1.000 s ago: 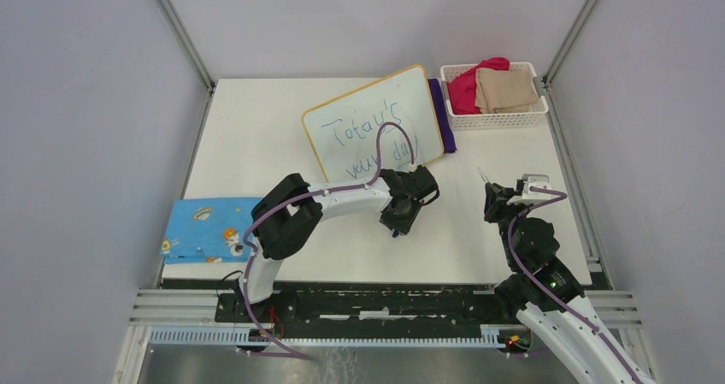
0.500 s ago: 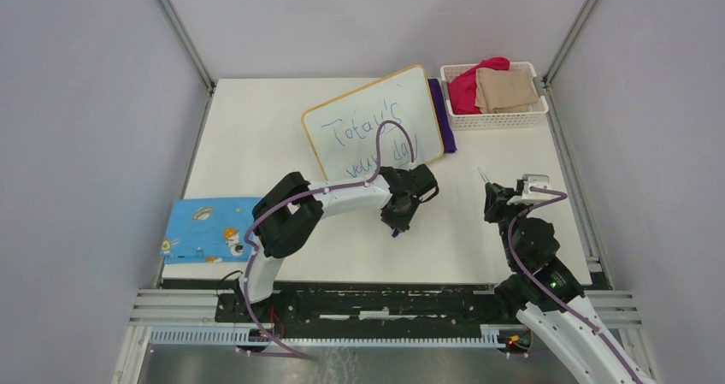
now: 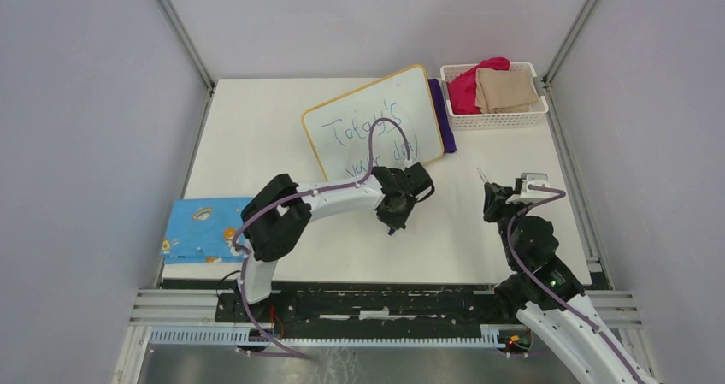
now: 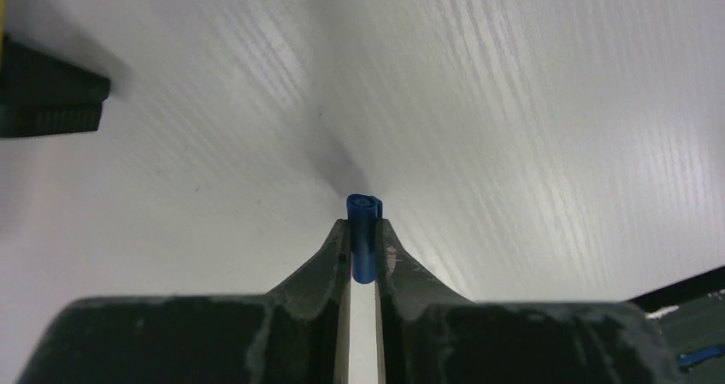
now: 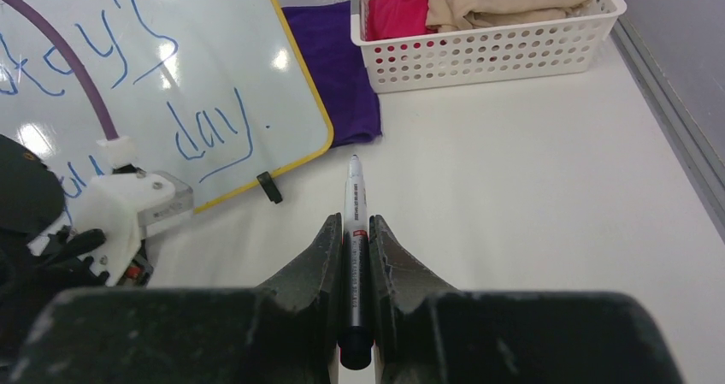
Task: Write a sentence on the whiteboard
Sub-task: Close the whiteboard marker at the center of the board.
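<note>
The whiteboard (image 3: 376,115) lies tilted at the back middle of the table, and its yellow frame and a black foot (image 5: 269,187) show in the right wrist view. The sentence (image 3: 369,134), in blue marker, reads "Totay's your day" in two lines; the word "day" (image 5: 209,132) is plain. My left gripper (image 3: 394,222) points down at the table just in front of the board, shut on a blue marker cap (image 4: 363,209). Over the right side of the table, my right gripper (image 3: 488,189) is shut on an uncapped marker (image 5: 356,197) that points away from me.
A white basket (image 3: 500,117) with pink and tan cloths stands at the back right. A purple cloth (image 3: 442,110) lies between it and the board. A blue cloth (image 3: 209,228) lies at the near left edge. A black board foot (image 4: 47,93) sits close to my left gripper.
My left gripper has closed on the blue cap, and the left arm has shifted slightly left and higher. The right arm and its marker have stayed still.
</note>
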### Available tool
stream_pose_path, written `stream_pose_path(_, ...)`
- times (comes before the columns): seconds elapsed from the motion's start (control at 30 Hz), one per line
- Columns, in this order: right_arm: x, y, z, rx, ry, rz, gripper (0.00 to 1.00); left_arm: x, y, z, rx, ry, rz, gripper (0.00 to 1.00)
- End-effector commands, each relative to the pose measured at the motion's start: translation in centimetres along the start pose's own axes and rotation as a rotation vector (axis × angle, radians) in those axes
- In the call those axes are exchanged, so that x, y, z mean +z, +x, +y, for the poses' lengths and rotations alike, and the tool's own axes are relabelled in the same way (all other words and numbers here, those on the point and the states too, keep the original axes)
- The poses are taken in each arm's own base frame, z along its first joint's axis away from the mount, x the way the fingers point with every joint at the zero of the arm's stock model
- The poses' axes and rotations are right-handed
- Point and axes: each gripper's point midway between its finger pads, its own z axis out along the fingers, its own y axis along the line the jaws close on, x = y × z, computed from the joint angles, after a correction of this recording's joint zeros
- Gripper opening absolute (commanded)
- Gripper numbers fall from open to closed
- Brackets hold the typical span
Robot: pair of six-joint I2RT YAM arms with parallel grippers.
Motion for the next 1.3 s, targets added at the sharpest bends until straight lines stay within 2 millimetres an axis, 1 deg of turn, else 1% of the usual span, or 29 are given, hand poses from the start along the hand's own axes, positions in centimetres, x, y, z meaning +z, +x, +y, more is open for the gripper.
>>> stream_pose_path(0.0,-0.1,-4.2,1.3,0.050,-0.044,-0.083,0.00,-7.0,-4.0,0.8,-0.033,0.032,-0.216,0.02)
stream_pose_path(0.07,0.1,-6.1,2.4,0.064,-0.086,-0.115,0.00,-10.1,-5.3,1.8,-0.087,0.045,-0.304,0.02)
stream_pose_path(0.1,0.3,-6.7,3.3,0.070,-0.122,-0.122,0.00,-11.7,-5.9,2.5,-0.117,0.053,-0.351,0.02)
stream_pose_path(0.13,0.3,-7.9,4.2,0.086,-0.163,-0.145,0.00,-13.3,-6.4,3.3,-0.149,0.057,-0.401,0.02)
stream_pose_path(0.17,0.5,-8.5,5.4,0.096,-0.212,-0.152,0.00,-15.2,-7.0,4.5,-0.191,0.065,-0.456,0.02)
stream_pose_path(0.2,0.6,-9.6,6.6,0.113,-0.263,-0.172,0.00,-16.9,-7.5,5.6,-0.232,0.078,-0.510,0.02)
stream_pose_path(0.3,0.7,-12.1,10.2,0.140,-0.421,-0.210,0.00,-22.4,-8.6,8.9,-0.363,0.129,-0.691,0.02)
stream_pose_path(0.4,0.4,-15.2,13.1,0.164,-0.547,-0.262,0.00,-28.0,-9.0,11.8,-0.472,0.190,-0.877,0.02)
stream_pose_path(0.43,0.3,-15.9,14.0,0.169,-0.574,-0.272,0.00,-29.0,-9.2,12.5,-0.501,0.199,-0.919,0.02)
stream_pose_path(0.47,0.0,-17.0,14.8,0.171,-0.599,-0.299,0.00,-30.8,-9.2,13.0,-0.524,0.220,-0.978,0.02)
stream_pose_path(0.53,-0.8,-18.4,16.8,0.162,-0.650,-0.334,0.00,-33.1,-9.3,13.7,-0.570,0.252,-1.062,0.02)
stream_pose_path(0.57,-1.1,-18.6,17.9,0.152,-0.672,-0.342,0.00,-34.4,-9.7,13.8,-0.590,0.280,-1.115,0.02)
stream_pose_path(0.63,-2.1,-19.3,19.9,0.139,-0.719,-0.368,0.00,-36.4,-10.0,13.9,-0.635,0.341,-1.192,0.02)
stream_pose_path(0.67,-2.7,-19.3,20.9,0.132,-0.742,-0.376,0.00,-37.4,-10.2,13.9,-0.656,0.375,-1.231,0.02)
stream_pose_path(0.73,-3.7,-19.3,22.1,0.116,-0.765,-0.412,0.00,-39.1,-10.4,13.9,-0.702,0.440,-1.299,0.02)
stream_pose_path(0.8,-4.6,-19.1,22.8,0.105,-0.774,-0.447,0.00,-40.5,-10.3,14.0,-0.764,0.504,-1.348,0.02)
stream_pose_path(0.9,-6.0,-18.8,23.0,0.082,-0.760,-0.522,0.00,-42.2,-9.7,14.0,-0.857,0.617,-1.404,0.02)
stream_pose_path(1.0,-7.3,-18.4,23.2,0.068,-0.730,-0.583,0.00,-43.4,-8.8,14.4,-0.938,0.712,-1.459,0.02)
stream_pose_path(1.13,-8.0,-18.1,23.9,0.038,-0.687,-0.630,0.00,-44.8,-8.0,14.7,-1.019,0.829,-1.497,0.02)
stream_pose_path(1.27,-8.2,-18.5,25.0,0.045,-0.675,-0.668,0.00,-45.7,-7.3,14.7,-1.070,0.915,-1.504,0.02)
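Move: The left hand, down close to the table, already pinches the blue cap; the marker it must meet is held by the right hand, roughly 5 cm farther out, 20 cm to the right and 17 cm higher. From the right hand the cap lies about 2 cm back, 21 cm left and 18 cm lower. The whiteboard's middle is some 25 cm ahead of the left hand and 4 cm left; the purple cloth is about 29 cm ahead of the right hand and 5 cm left. With the cap kept pinched, the left hand lifts fast by some 40 cm, swinging left as it climbs, and its fingers roll up from pointing down to roughly level, aimed forward and right. The right hand, still gripping the uncapped marker, goes left some 24 cm and up nearly as far, then draws back a little, turning counter-clockwise and tilting up so that the marker's tip points forward-left and up towards the capped hand. ##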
